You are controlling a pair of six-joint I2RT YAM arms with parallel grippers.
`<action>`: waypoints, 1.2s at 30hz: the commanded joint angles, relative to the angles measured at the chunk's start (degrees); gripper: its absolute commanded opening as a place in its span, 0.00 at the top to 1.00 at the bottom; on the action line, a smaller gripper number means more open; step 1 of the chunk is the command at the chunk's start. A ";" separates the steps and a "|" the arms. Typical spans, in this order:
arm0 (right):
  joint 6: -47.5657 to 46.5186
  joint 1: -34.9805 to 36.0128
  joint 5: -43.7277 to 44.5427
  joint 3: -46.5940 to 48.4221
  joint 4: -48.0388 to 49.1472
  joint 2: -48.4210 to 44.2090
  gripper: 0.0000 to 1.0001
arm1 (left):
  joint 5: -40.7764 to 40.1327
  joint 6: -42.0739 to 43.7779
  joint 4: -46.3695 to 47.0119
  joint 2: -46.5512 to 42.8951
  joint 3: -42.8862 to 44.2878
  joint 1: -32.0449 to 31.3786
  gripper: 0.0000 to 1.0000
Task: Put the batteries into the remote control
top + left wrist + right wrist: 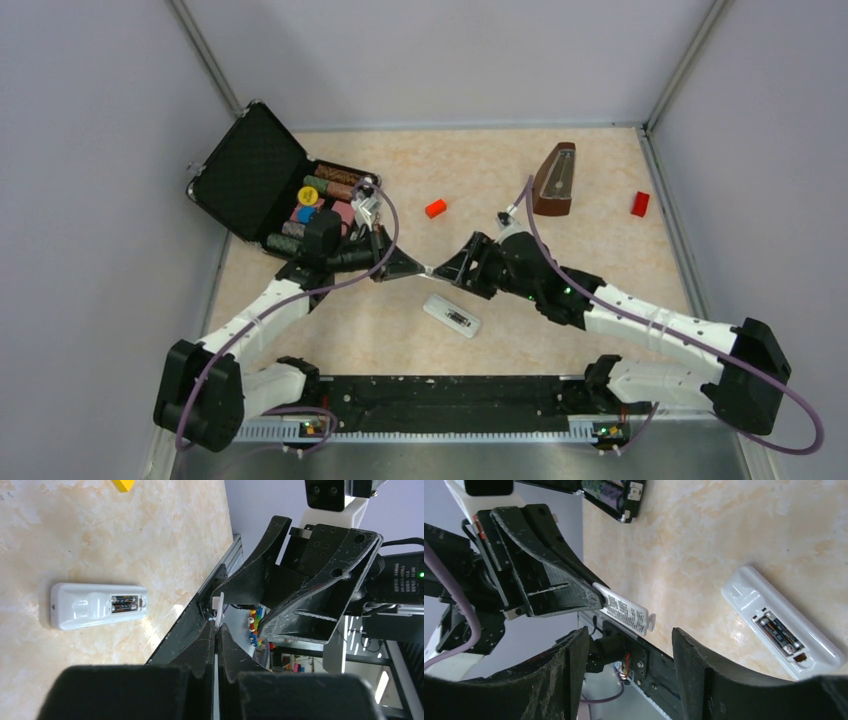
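Observation:
The remote control (452,316) lies back-up on the table, below the two gripper tips. Its recess is uncovered, and the batteries (125,603) lie side by side in it; they also show in the right wrist view (780,630). My left gripper (218,626) is shut on a small loose white cover piece (626,612) with printed text, holding it in the air above the table. My right gripper (629,640) faces it tip to tip, open, with its fingers on either side of the piece's free end and not touching it.
An open black case (270,185) of coloured items sits at the back left. A brown metronome (555,180) stands at the back right. Red blocks (435,208) (640,203) lie on the table, and a yellow block (123,484) beyond the remote. A black rail (450,400) runs along the near edge.

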 commanded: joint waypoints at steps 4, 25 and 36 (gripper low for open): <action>2.06 0.27 -0.37 -2.15 10.23 1.72 0.44 | 0.04 -6.79 7.90 -3.33 -2.08 -0.59 1.00; 6.88 0.21 -1.40 -8.82 14.87 -1.37 1.00 | -1.88 -5.91 5.73 -2.48 -3.19 -1.49 0.47; 10.70 0.29 6.65 -14.35 4.26 -6.94 1.00 | -10.69 2.90 -1.11 2.25 -2.94 -1.65 0.25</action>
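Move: The battery cover, held in the left fingertips, has its middle about 3 cm to the right of the left hand and 1 cm back. From the right hand's open fingers, the cover lies some 2 cm left, 1 cm ahead and level. The remote control with its loaded battery bay is on the table, about 4 cm back, 2 cm right and 16 cm below the right hand; the yellow block is about 10 cm ahead, 11 cm right and 16 cm below. Right fingers pinch the cover, left fingers open, then the right hand takes it 3 cm down and rightward. ##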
